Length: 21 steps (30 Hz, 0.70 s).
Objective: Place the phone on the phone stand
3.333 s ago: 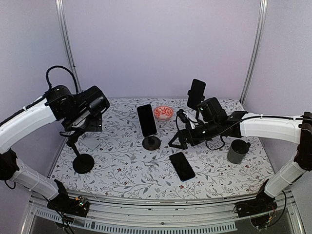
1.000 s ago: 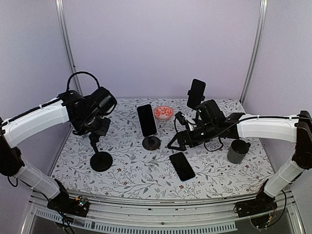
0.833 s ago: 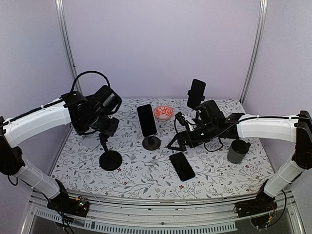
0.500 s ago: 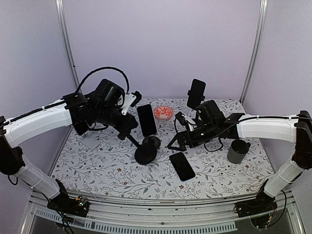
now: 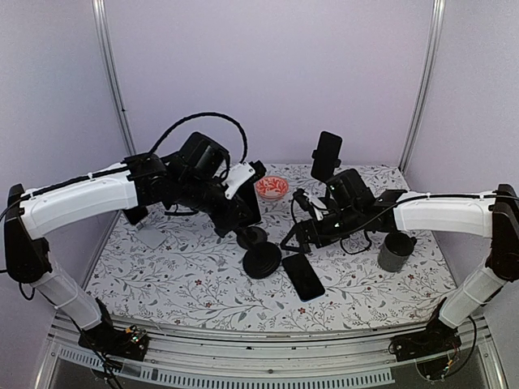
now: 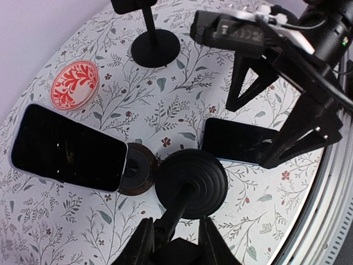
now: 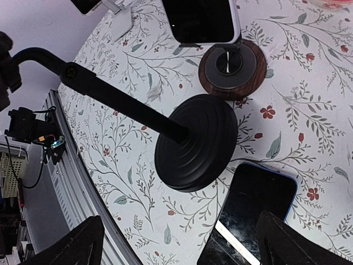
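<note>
A black phone [image 5: 302, 276] lies flat, screen up, on the flowered table; it also shows in the left wrist view [image 6: 237, 141] and the right wrist view [image 7: 255, 194]. My left gripper [image 5: 237, 220] [image 6: 175, 223] is shut on the stem of a black phone stand [image 5: 262, 261]. The stand hangs tilted, with its round base [image 6: 190, 184] [image 7: 196, 141] low over the table just left of the phone. Whether the base touches the table I cannot tell. My right gripper [image 5: 296, 225] [image 7: 185, 248] stands wide open above the phone with nothing between its fingers.
Another phone [image 5: 254, 212] [image 6: 66, 143] leans on a stand with a wooden base [image 5: 252, 237] [image 7: 233, 66] right behind the black base. A third phone on a stand [image 5: 327, 154] is at the back, a red dish [image 5: 272, 187] beside it, a grey cup [image 5: 394, 252] at right.
My left arm has swung from the table's left side to the middle, carrying the black stand and tilting it, until its base came beside the flat phone. The right arm stayed still.
</note>
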{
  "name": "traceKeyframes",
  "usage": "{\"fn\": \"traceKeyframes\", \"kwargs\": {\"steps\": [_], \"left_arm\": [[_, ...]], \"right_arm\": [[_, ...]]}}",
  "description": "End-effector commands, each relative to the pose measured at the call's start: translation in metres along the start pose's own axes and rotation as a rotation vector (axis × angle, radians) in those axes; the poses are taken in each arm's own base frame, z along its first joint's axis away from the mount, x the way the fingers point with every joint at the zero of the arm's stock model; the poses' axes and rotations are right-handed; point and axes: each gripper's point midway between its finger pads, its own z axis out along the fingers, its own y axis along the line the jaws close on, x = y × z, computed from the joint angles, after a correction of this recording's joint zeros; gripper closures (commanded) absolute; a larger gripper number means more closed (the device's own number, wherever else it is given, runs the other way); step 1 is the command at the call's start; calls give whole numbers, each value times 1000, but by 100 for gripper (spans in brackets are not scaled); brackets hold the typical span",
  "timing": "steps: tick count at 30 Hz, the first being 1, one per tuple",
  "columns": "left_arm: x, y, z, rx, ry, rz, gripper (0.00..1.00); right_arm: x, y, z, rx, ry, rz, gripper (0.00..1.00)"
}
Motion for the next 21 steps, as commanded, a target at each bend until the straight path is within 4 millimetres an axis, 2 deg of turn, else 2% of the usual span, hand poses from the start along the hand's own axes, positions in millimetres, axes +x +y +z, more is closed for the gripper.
{"fn": "traceKeyframes", "kwargs": {"steps": [1,8,14,19,21], "left_arm": [[-31,-14,-16,-15,-70,115,75],[-30,-39,-1,-36,-20,260,75],[-42,-57,5,-79,-15,360,73],[-38,-60,1,-113,16,422,71],[-34,-55,-2,-145,33,444,71]], "right_arm": [[7,-10,-7,49,-5,21,1],[14,-12,-8,56,3,30,1],[22,-22,-9,106,27,51,1],[34,-32,-12,140,49,73,1],[36,-33,-12,139,53,74,1]]}}
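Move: The black stand already hangs upright-ish in the left fingers; the free table spot it is brought to lies about 8 cm to that hand's right, 1 cm back and 19 cm down. The flat phone lies some 9 cm right of that spot and 2 cm nearer the base; the loaded stand's base is about 10 cm beyond the spot and 4 cm to its left. From the right hand, the flat phone is about 11 cm below, 2 cm right and 1 cm back. The black stand, still pinched near its head by the left fingers, is carried some 6 cm to the right and back, in front of the loaded stand and up beside the flat phone, sinking a little late on while the wrist rolls and swings clockwise by roughly 20 degrees. The right hand, fingers wide open, eases about 4 cm down and right towards the flat phone without gripping it. ##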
